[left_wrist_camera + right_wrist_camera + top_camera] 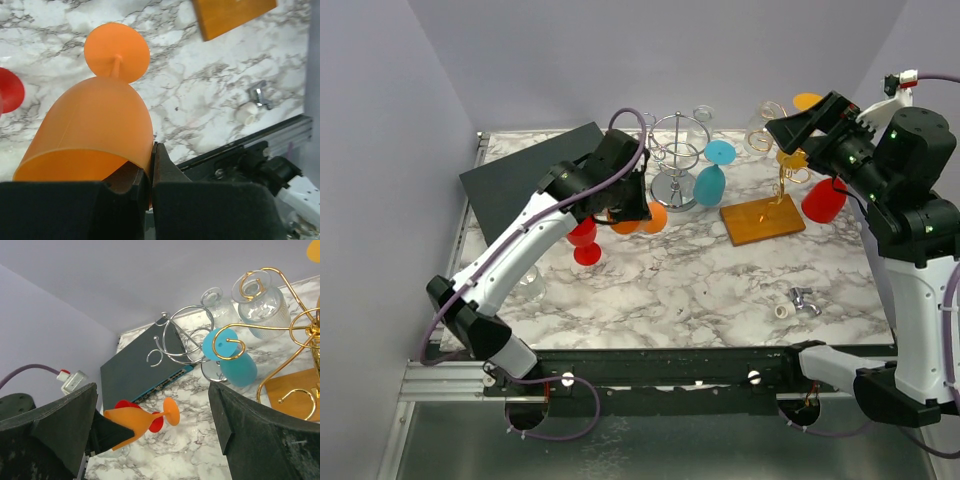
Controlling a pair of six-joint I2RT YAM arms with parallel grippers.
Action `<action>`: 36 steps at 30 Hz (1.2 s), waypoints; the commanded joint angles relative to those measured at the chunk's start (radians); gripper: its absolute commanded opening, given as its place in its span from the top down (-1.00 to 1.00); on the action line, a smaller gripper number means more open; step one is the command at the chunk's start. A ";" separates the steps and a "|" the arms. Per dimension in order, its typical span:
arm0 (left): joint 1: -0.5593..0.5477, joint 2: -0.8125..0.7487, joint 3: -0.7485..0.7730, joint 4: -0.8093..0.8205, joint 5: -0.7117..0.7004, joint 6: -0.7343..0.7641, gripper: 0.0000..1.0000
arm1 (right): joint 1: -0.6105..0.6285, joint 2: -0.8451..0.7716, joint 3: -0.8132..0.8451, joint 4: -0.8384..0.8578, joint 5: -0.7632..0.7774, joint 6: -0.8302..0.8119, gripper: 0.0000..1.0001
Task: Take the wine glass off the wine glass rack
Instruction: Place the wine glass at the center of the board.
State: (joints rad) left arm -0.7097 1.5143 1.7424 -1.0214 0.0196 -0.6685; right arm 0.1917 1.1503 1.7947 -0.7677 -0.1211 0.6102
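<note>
My left gripper [625, 200] is shut on the rim of an orange wine glass [652, 217], one finger inside the bowl and one outside [152, 152]. The glass [95, 125] lies tilted above the marble table, clear of both racks, its foot pointing away. The silver wire rack [678, 160] carries a blue wine glass [710, 180]. The gold rack [788, 170] on a wooden base holds a clear glass [765, 125] and a red glass [823, 200]. My right gripper [790, 130] hangs open beside the gold rack, nothing between its fingers [154, 390].
A red glass [585, 240] stands on the table under the left arm. A black slab [525, 175] lies at the back left. A clear glass [530, 285] lies near the left edge. Small metal and white parts [798, 300] sit front right.
</note>
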 commanded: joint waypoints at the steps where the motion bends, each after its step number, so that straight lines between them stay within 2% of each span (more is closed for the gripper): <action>1: -0.010 0.122 0.106 -0.128 -0.099 0.092 1.00 | 0.003 -0.009 0.019 -0.027 0.027 -0.043 -1.00; 8: -0.015 0.319 0.240 -0.212 -0.146 0.174 1.00 | 0.002 -0.027 -0.002 -0.008 0.027 -0.038 -1.00; 16: -0.015 0.435 0.284 -0.230 -0.127 0.193 1.00 | 0.002 -0.038 -0.018 0.001 0.012 -0.035 -1.00; 23: -0.006 0.477 0.260 -0.238 -0.118 0.201 0.97 | 0.003 -0.068 -0.045 0.004 0.035 -0.043 -1.00; 36: 0.016 0.462 0.204 -0.246 -0.115 0.211 0.92 | 0.003 -0.086 -0.075 0.010 0.046 -0.046 -1.00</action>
State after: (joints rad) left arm -0.7109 1.9823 1.9774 -1.2430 -0.0872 -0.4706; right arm 0.1917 1.0744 1.7374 -0.7715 -0.1001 0.5816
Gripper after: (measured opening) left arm 0.047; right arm 0.998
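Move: The left hand already holds the orange glass by its rim, foot tilted out and down. Its clear spot on the marble board lies about 5 cm ahead of that hand, 3 cm to its left and some 27 cm below. The standing red glass is about 2 cm ahead and 14 cm left, the clear glass 5 cm back and 29 cm left, and the silver rack 19 cm ahead and 8 cm right. From the right hand the spot lies some 34 cm left, 2 cm ahead and 46 cm down. Keeping the bowl's rim pinched, the left hand sets the orange glass's foot down on the marble beside the red glass: it sinks about 12 cm, reaching some 4 cm forward early on, then eases off. Meanwhile the wrist turns roughly 30 degrees, so the fingers point more steeply down; at the end the squeeze slackens, with the fingers barely parting. ##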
